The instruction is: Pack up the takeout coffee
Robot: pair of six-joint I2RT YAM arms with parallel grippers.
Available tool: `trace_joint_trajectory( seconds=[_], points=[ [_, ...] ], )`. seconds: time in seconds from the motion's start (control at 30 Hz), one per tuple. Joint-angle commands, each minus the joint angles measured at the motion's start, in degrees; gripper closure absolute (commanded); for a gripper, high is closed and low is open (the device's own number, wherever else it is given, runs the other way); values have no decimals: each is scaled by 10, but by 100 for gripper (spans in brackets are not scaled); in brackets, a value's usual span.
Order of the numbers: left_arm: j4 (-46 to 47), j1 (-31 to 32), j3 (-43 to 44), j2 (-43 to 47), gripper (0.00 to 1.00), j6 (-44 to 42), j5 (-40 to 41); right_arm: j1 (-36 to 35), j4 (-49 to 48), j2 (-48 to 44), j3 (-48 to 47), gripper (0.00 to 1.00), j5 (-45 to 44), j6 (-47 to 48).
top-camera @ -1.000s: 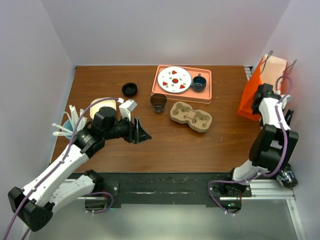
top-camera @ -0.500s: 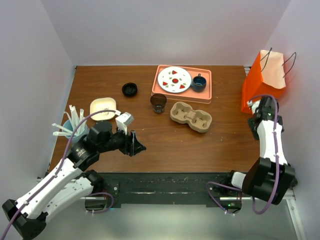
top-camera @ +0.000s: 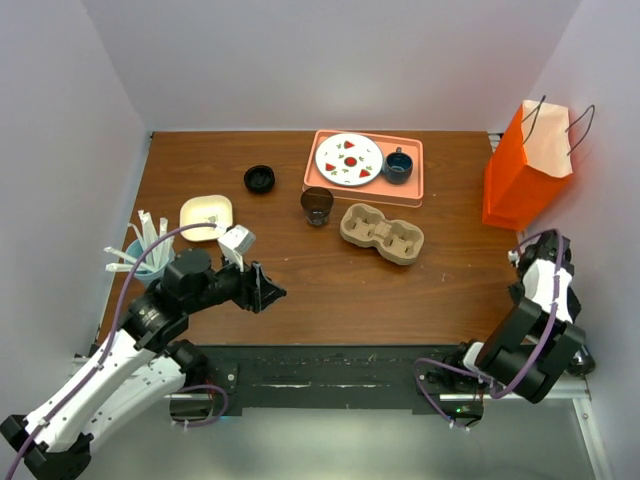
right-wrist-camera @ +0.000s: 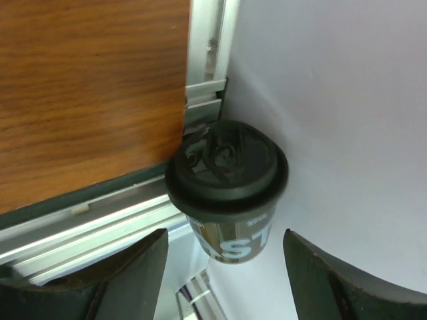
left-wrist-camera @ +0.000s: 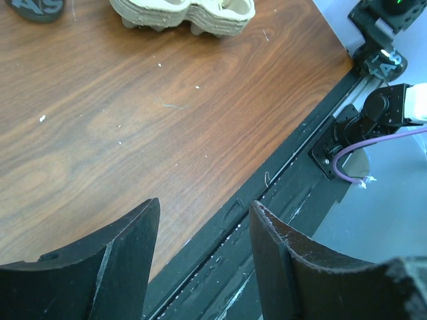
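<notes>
The takeout coffee [right-wrist-camera: 227, 177], a dark cup with a round black lid and white lettering, shows best in the right wrist view. It sits past the table's near right corner, by the metal rail and the white wall. My right gripper [right-wrist-camera: 225, 233] is open, its fingers on either side of the cup with a gap at each side. The right arm [top-camera: 545, 290] is folded back at the table's near right edge. My left gripper [top-camera: 265, 288] hovers open and empty over the near left part of the table; the left wrist view shows wood and the black rail between its fingers [left-wrist-camera: 133, 247].
An orange paper bag [top-camera: 525, 165] stands at the far right. A cardboard cup carrier [top-camera: 382, 232], a lidless dark cup [top-camera: 317, 205] and a black lid [top-camera: 259, 178] lie mid-table. A pink tray [top-camera: 412, 185] holds a plate and a blue mug. A cream bowl [top-camera: 205, 215] and a utensil cup [top-camera: 140, 258] are left.
The right arm has swung away from the orange bag down to the near right corner. The left arm has drawn back toward the near edge.
</notes>
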State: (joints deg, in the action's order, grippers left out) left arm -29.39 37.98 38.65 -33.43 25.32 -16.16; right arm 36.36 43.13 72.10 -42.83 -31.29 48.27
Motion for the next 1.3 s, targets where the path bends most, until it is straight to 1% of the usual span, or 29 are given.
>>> trace_joint_trajectory(
  seconds=[0.0, 0.07, 0.2, 0.37, 0.53, 0.63, 0.73, 0.87, 1.27],
  points=[
    [10, 3, 3, 10, 39, -8, 17, 1, 31, 2, 38, 27, -88, 278],
    [13, 3, 0, 15, 39, -7, 18, 2, 19, -1, 47, 27, -79, 285],
    [18, 3, -2, 18, 39, -6, 18, 16, -19, 1, 51, 27, -90, 293],
    [16, 3, 0, 16, 39, -7, 20, 25, -44, -10, 63, 22, -89, 291],
    [15, 3, 1, 16, 39, -9, 19, 33, -74, -22, 100, 17, -79, 287],
    [15, 3, 1, 15, 39, -10, 20, 39, -79, -21, 99, 13, -76, 286],
    [18, 3, 0, 16, 39, -9, 23, 49, -92, -11, 93, 8, -74, 287],
    [18, 3, 1, 14, 39, -9, 24, 58, -125, 8, 82, 7, -88, 296],
    [17, 3, 2, 7, 39, -7, 32, 71, -177, 63, 79, 4, -90, 308]
  ],
)
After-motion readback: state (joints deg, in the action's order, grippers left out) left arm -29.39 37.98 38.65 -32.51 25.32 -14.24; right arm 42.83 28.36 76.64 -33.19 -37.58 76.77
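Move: The lidded coffee cup, off the table's near right corner by the wall, lies about 5 cm back, 6 cm right and 6 cm below the right hand. The table corner is about 1 cm back, 3 cm left and 8 cm down; the orange bag stands some 34 cm ahead and 2 cm left, the cup carrier 26 cm ahead and 36 cm left. From the left hand the coffee cup is roughly 65 cm right, 9 cm back, 18 cm lower. No grip yet: the right hand closes in on the lidded cup beyond the table corner, first swinging back about 2.5 cm while its fingers tilt some 20 degrees towards the base and turn about 15 degrees counter-clockwise. Then, more slowly, it slides right about 3 cm and sinks, the fingers spreading nearly fully to either side of the lid; contact can't be seen. ##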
